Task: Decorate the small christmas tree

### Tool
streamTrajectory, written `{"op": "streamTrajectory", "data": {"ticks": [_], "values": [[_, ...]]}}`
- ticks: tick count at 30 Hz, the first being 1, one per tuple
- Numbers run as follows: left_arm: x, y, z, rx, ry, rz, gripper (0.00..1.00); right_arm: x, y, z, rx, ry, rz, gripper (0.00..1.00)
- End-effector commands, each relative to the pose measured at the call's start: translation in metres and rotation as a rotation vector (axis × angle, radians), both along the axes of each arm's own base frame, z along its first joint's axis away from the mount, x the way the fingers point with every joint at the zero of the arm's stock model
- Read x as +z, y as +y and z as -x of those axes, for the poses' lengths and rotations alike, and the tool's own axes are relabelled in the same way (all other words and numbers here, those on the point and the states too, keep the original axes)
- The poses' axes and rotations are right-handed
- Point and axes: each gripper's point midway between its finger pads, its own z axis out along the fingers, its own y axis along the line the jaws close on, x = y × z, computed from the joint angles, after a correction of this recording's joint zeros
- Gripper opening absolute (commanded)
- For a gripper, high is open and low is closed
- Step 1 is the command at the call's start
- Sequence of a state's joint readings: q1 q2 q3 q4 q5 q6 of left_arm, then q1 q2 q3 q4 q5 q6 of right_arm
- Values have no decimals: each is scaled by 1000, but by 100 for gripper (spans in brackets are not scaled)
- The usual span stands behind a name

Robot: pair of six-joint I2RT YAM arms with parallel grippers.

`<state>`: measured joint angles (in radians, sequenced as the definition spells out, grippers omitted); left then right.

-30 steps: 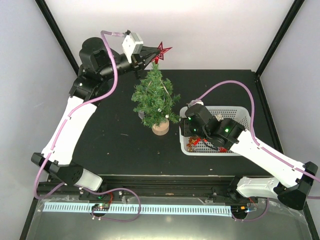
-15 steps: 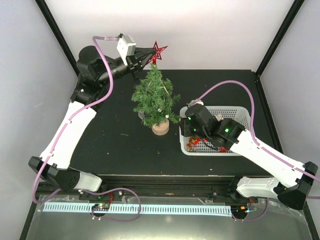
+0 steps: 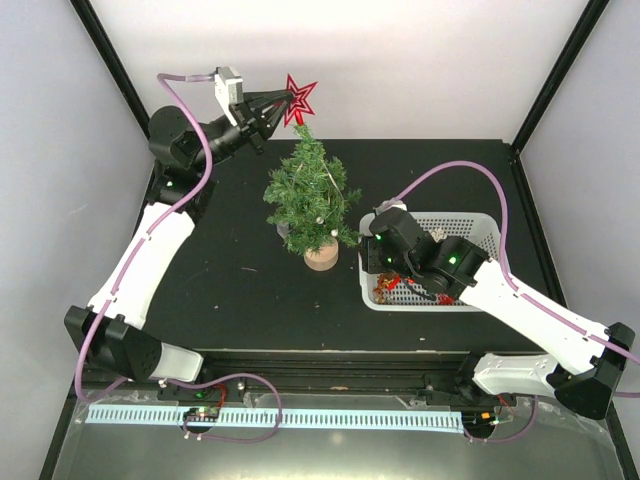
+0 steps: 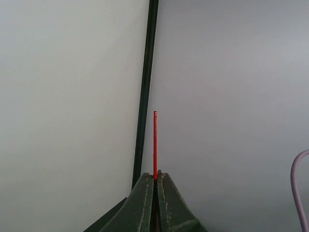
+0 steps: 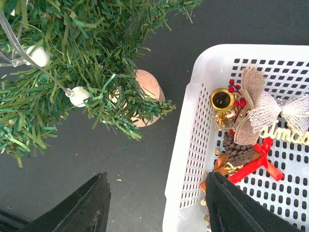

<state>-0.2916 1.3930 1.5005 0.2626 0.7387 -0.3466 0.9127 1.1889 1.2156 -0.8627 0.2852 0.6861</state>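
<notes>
The small christmas tree (image 3: pixel 311 195) stands upright on its round wooden base (image 3: pixel 321 256) mid-table, with white beads on a string among its branches; its lower branches (image 5: pixel 72 72) fill the upper left of the right wrist view. My left gripper (image 3: pixel 282 104) is raised above and to the left of the treetop, shut on a red star (image 3: pixel 298 99). In the left wrist view the star shows edge-on as a thin red strip (image 4: pixel 155 145) rising from the closed fingertips. My right gripper (image 5: pixel 157 203) hangs open and empty over the left wall of the white basket (image 5: pixel 193 145).
The white perforated basket (image 3: pixel 470 228) at the right holds several ornaments: a gold bell (image 5: pixel 222 100), a burlap bow (image 5: pixel 253 111), pinecones (image 5: pixel 237 151) and a red ribbon (image 5: pixel 256 163). Black frame posts and white walls enclose the table.
The left arm has lifted and swung the red star up and to the left, its base still at the treetop. The right arm has not moved.
</notes>
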Motion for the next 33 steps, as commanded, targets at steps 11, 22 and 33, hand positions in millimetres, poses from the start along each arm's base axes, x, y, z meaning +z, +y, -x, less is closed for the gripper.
{"op": "streamTrajectory", "data": {"ticks": [11, 22, 33], "values": [[10, -1, 19, -135, 14, 64, 13, 7, -3, -1, -21, 1, -22, 55], [10, -2, 24, -143, -15, 34, 27, 11, -4, -1, -23, -12, -22, 55], [15, 27, 29, -106, -4, 62, 41, 17, -2, -4, -20, -31, -21, 56]]}}
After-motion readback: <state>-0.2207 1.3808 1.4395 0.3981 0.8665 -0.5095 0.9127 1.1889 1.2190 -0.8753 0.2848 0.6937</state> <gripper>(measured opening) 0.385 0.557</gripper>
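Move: The left hand pinches the red star, whose middle sits about 2 cm to its right, 1 cm ahead and 1 cm above the finger pads. The treetop under the star is some 6 cm below this hand, about 2 cm to its right and 1 cm back. The tree's wooden base is roughly 5 cm right, 5 cm back and 50 cm below. From the right hand the treetop lies about 14 cm left, 10 cm ahead and 22 cm up. The left fingers let go of the red star at the treetop, opening from shut to about two fifths. As they part, the hand eases back about 1.5 cm and swings some 10 degrees clockwise, then draws off leftward about 2 cm, away from the star, creeping slightly forward again. ##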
